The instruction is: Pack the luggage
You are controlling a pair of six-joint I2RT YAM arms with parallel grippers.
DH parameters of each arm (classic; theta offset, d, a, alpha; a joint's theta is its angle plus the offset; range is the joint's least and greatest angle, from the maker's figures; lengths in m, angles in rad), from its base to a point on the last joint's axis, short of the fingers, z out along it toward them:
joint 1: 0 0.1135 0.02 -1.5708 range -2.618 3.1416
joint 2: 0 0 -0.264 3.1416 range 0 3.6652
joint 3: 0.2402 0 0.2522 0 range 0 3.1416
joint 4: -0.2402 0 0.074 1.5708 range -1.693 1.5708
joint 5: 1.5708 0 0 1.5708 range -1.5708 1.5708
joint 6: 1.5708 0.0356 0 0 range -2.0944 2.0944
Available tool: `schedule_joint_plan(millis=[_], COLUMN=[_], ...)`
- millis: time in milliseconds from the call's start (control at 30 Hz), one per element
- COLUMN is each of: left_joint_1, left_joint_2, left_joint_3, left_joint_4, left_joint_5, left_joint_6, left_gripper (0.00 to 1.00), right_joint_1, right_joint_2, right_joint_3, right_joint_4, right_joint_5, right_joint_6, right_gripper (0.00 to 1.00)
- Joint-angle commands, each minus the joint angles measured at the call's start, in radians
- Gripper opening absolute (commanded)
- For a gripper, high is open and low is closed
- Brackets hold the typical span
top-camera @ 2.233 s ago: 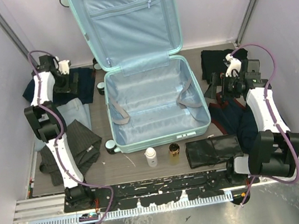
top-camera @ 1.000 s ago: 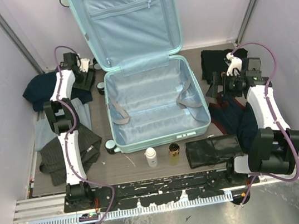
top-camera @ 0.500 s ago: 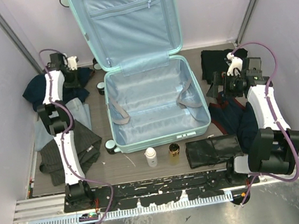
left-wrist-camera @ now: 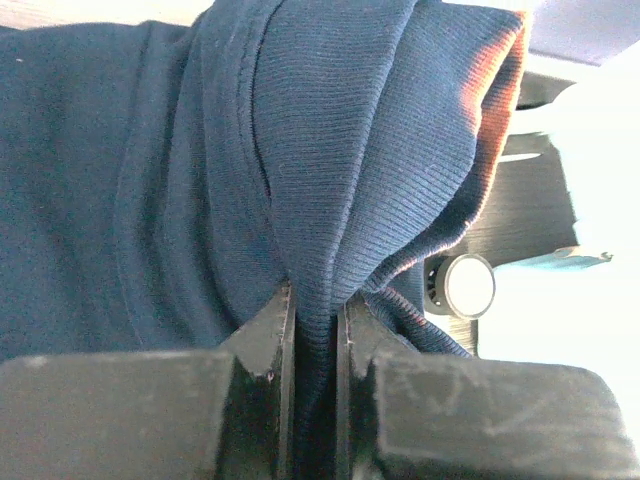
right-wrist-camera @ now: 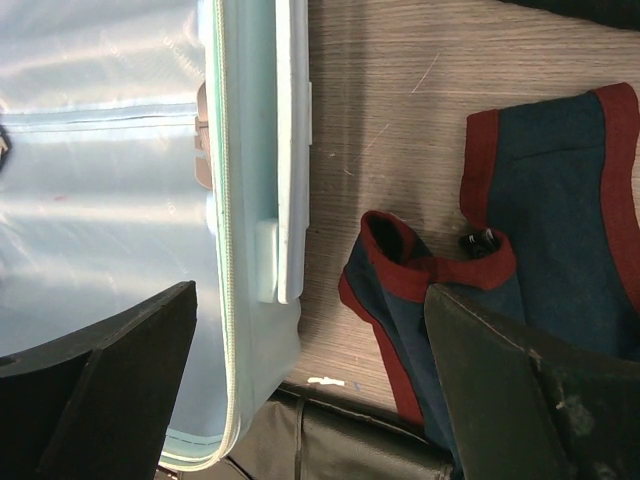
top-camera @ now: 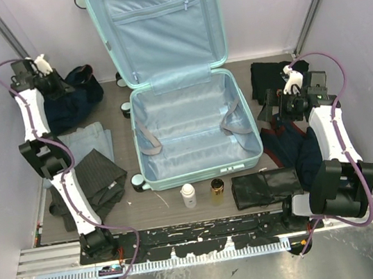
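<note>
The luggage [top-camera: 192, 133], a pale mint suitcase, lies open in the middle of the table with its lid upright against the back wall and its lined base bare. My left gripper [top-camera: 51, 81] is at the far left back corner, shut on a fold of a navy knit garment [top-camera: 72, 100]. In the left wrist view the navy garment [left-wrist-camera: 300, 150] bunches up between the nearly closed jaws of the left gripper [left-wrist-camera: 313, 325]. My right gripper [top-camera: 271, 108] hangs open just right of the luggage. The right wrist view shows the right gripper [right-wrist-camera: 310, 385] above the luggage rim [right-wrist-camera: 285, 150] and a navy-and-red garment [right-wrist-camera: 545, 180].
A white bottle [top-camera: 188, 195], an amber bottle [top-camera: 217, 190] and a black pouch [top-camera: 265, 187] lie in front of the luggage. Grey striped [top-camera: 91, 185] and pale blue [top-camera: 85, 140] clothes lie at the left. Dark clothes [top-camera: 268, 74] are piled at the right. A suitcase wheel [left-wrist-camera: 468, 286] shows beside the held fabric.
My left gripper closed on the navy garment and swung from beside the luggage hinge out to the far left corner, dragging the fabric with it. The right arm stayed still.
</note>
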Motion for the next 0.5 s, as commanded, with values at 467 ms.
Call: schedule_joint_plan(millis=[467], left_joint_1=[-0.234], left_joint_2=[-0.058], left_joint_3=[-0.235], left_joint_4=[0.101], left_joint_5=[-0.374], left_joint_6=[0.354], left_gripper=[0.00], right_joint_1=[-0.003], right_joint_2=[-0.028], right_joint_3=[0.032], right_joint_4=[0.003], right_joint_5=[-0.025], right_joint_6=[-0.012], right_gripper=[1.00])
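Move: The left hand already holds a pinched-up fold of the navy garment. The spot this fold is being taken to, the right end of the garment's bed, lies about 10 cm to that hand's right, level with it fore and aft, and some 14 cm below. Of the suitcase's wheels, one is about 16 cm right and 8 cm ahead, the nearer one 17 cm right and 3 cm back; the light-blue jeans lie 17 cm straight back. From the right hand the spot is roughly 56 cm left and 23 cm ahead. Keeping its pinch on the navy fold, the left hand finishes its lift with a further 2 cm up and a touch left. It then swings over into a quickening sweep down and to the right, roughly 9 cm down and 7 cm across, towards the suitcase wheels, while the wrist rolls left side up and turns clockwise, some 20 degrees in all. ##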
